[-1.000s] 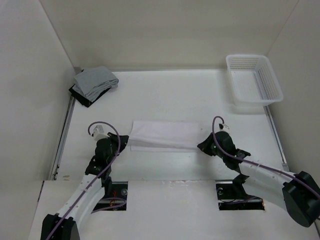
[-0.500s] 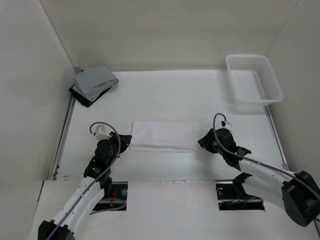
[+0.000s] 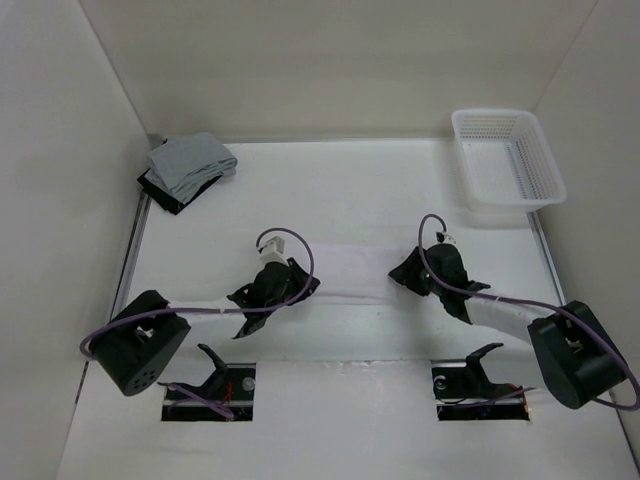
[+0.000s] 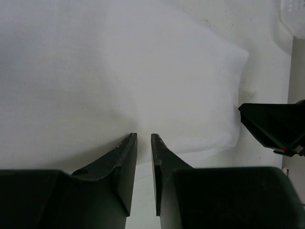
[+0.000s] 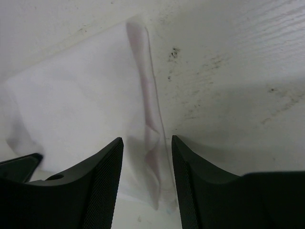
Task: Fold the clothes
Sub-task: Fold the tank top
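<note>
The clothes [image 3: 350, 272] are a thin white garment folded into a flat strip across the middle of the table. My left gripper [image 3: 296, 281] hangs low over the strip's left end. In the left wrist view its jaws [image 4: 143, 137] stand a narrow gap apart with nothing between them, and the white fabric [image 4: 119, 71] spreads ahead. My right gripper [image 3: 402, 272] is at the strip's right end. It is partly open [image 5: 147, 139] and straddles the creased right edge of the fabric [image 5: 86, 105] without pinching it.
Grey and black folded garments [image 3: 186, 170] lie in the back left corner. A white plastic basket [image 3: 508, 160] stands at the back right. White walls close in the table on three sides. The right gripper's dark tip [image 4: 274, 129] shows in the left wrist view.
Both grippers have opened and let go of the fabric, which now lies flat. The left arm has swung right, over the strip's left end. The right gripper has barely shifted.
</note>
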Robot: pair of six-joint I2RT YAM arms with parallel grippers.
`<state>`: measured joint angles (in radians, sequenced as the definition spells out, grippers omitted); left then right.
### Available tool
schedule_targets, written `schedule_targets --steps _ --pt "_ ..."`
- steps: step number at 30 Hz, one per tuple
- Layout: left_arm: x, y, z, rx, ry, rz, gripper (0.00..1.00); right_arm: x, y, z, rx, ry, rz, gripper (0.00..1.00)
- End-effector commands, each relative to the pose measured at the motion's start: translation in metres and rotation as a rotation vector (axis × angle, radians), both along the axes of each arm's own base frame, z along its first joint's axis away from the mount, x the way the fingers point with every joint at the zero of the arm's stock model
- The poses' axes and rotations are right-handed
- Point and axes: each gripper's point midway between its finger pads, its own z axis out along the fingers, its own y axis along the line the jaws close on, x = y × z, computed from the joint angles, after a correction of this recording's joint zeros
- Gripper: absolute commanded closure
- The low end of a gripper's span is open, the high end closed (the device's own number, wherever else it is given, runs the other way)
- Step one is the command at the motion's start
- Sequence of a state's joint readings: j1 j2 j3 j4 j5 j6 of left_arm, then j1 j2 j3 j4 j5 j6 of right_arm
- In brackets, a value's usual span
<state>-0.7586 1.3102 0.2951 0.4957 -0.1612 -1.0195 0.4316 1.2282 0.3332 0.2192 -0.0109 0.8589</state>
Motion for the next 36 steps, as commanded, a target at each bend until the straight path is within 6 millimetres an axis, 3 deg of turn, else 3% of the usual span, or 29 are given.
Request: schedule_targets --steps 1,12,16,18,22,26,31,36 --pt "0.008 -0.009 0.014 -0.076 -0.054 0.015 0.84 0.008 0.011 0.006 0.065 -0.018 0.028 0.52" --pt "-0.022 -0.003 -0.021 -0.012 0.029 -0.025 0.84 0.019 0.014 0.002 0.124 0.008 0.007 0.76" --pt "-0.019 -0.004 0.002 -0.052 -0.028 -0.025 0.83 0.025 0.014 0.008 0.176 -0.016 0.001 0.93" --pt "-0.018 -0.005 0.014 -0.061 -0.051 -0.030 0.83 0.026 0.007 0.017 0.187 -0.053 -0.026 0.97" --pt "-0.014 0.000 0.034 -0.065 -0.095 -0.026 0.82 0.023 -0.010 0.041 0.159 -0.130 -0.079 0.99" --pt "-0.004 0.017 0.049 -0.054 -0.129 0.015 0.82 0.024 -0.018 0.079 0.083 -0.212 -0.088 0.99" --pt "0.003 0.036 0.064 -0.073 -0.162 0.055 0.81 0.024 0.003 0.131 -0.025 -0.302 -0.005 0.97" --pt "0.003 0.051 0.075 -0.103 -0.183 0.073 0.81 0.025 0.058 0.152 -0.135 -0.319 0.146 0.97"
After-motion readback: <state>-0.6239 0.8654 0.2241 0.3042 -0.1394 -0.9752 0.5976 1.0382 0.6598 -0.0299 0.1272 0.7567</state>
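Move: The folded tank top's right edge lies practically under the right fingers, about 1 cm farther out and 2 cm below; the cloth's middle is some 12 cm to their left. The white basket stands roughly 26 cm ahead and 26 cm right of the right hand. The left hand hangs about 3 cm above the cloth, with its near edge 4 cm back and its left edge about 6 cm to the left. Bring the right gripper down about 1 cm and slightly forward, close its half-open fingers on the tank top's right edge, then lift some 15 cm, easing left over the cloth near the end as the fingertips tilt up. Meanwhile dip the left gripper down and back towards the near edge, pause, then raise it clear and draw it left, its small opening unchanged. ##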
